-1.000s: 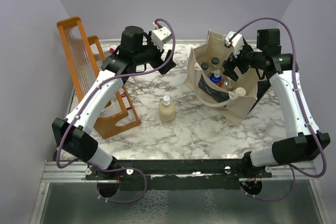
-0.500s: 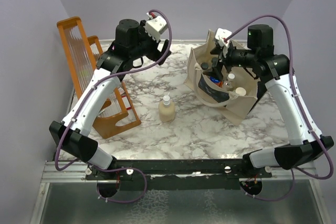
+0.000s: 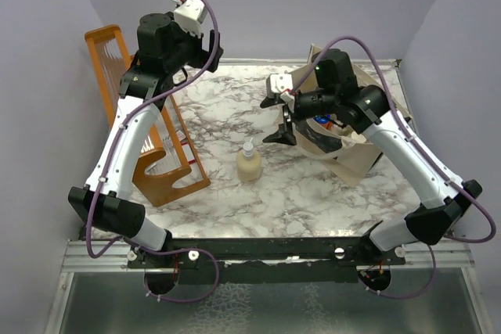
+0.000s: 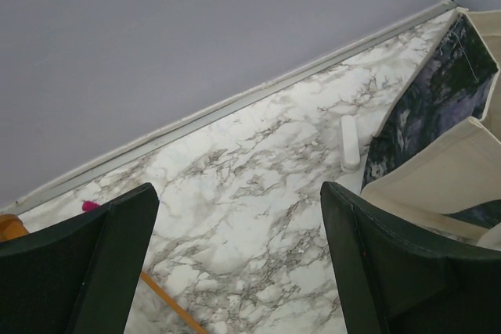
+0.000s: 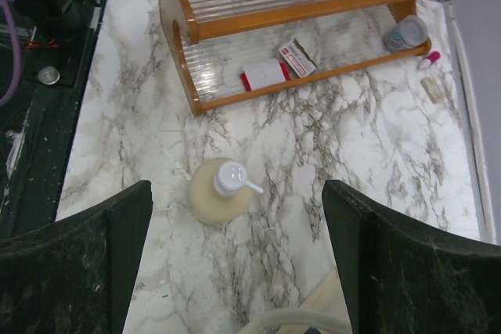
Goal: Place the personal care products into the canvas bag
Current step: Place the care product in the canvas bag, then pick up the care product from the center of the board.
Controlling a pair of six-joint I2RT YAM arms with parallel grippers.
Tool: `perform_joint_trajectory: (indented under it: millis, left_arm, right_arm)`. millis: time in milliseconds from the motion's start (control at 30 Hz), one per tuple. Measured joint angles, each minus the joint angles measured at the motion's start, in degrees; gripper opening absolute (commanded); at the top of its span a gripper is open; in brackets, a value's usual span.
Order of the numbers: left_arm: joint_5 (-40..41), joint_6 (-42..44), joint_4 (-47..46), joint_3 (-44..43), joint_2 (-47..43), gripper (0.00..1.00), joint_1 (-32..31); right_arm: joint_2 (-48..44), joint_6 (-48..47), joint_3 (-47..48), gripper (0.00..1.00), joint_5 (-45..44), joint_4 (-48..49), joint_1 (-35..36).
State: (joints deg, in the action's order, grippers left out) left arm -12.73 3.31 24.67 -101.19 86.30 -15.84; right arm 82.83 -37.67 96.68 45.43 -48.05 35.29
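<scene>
A beige pump bottle [image 3: 250, 163] stands alone on the marble table [image 3: 235, 111]; in the right wrist view the bottle [image 5: 221, 189] lies below and between my fingers. My right gripper [image 3: 278, 119] hangs open just left of the canvas bag [image 3: 356, 158], empty [image 5: 236, 228]. The right arm hides most of the bag's inside; a blue cap [image 3: 321, 122] shows. My left gripper [image 3: 210, 54] is open and empty, high over the far left of the table [image 4: 237, 220]. The bag's dark panel [image 4: 438, 99] is at the right of the left wrist view. A squat silvery container [image 5: 405, 34] lies by the rack.
The orange wooden rack [image 3: 149, 146] stands along the left edge; its shelf holds small packets [image 5: 266, 74]. A small white object [image 4: 350, 142] lies on the table beside the bag. A pink item [image 5: 429, 59] lies near the back wall.
My right gripper has come out from over the bag and swung left toward the pump bottle. My left arm has drawn back, up and to the left.
</scene>
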Motion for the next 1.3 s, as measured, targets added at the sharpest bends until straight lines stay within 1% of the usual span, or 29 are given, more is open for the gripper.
perform_joint_trajectory:
  millis: [167,433,633,1033,1300]
  left_arm:
    - [0.24,-2.25,-0.24,-1.42,0.04,0.88,1.55]
    - [0.39,-3.69,-1.01,-2.51,0.07,0.90,2.89]
    - [0.44,-3.80,-1.03,-2.51,0.07,0.91,3.50]
    - [0.55,-3.67,-1.09,-2.51,0.07,0.91,3.89]
    - [0.28,-3.41,-1.09,-2.51,0.07,0.91,4.20]
  right_arm:
    - [3.23,-1.05,0.00,0.89,-0.90,0.24,4.57]
    - [6.14,-1.68,-0.28,0.89,-2.34,2.82,7.72]
    - [7.89,-1.62,-1.09,0.89,-2.47,5.01,8.39]
    - [10.19,-0.98,-5.86,0.88,-2.49,9.64,8.66]
    - [12.33,-2.67,-6.78,0.81,-3.17,9.94,8.70]
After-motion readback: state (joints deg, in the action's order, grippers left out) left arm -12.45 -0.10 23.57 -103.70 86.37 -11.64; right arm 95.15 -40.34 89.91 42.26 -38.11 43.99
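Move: The pump bottle, the last care product on the table, stands about 6 cm left of the right hand, level with it fore and aft and some 23 cm below. The canvas bag's middle is roughly 12 cm ahead, 22 cm right and 20 cm down; the wooden rack's is about 9 cm ahead, 33 cm left and 20 cm down. From the left hand the bottle lies some 19 cm back, 9 cm right and 30 cm below. Swing the right gripper left, away from the bag, and sink as you go until you are above the pump bottle, then drop nearly straight down towards its pump head: some 11 cm down and 7 cm left in all. Keep the fingers open, dipping slightly, and stop short of touching. Ease the left gripper up and left a little, open and clear. ##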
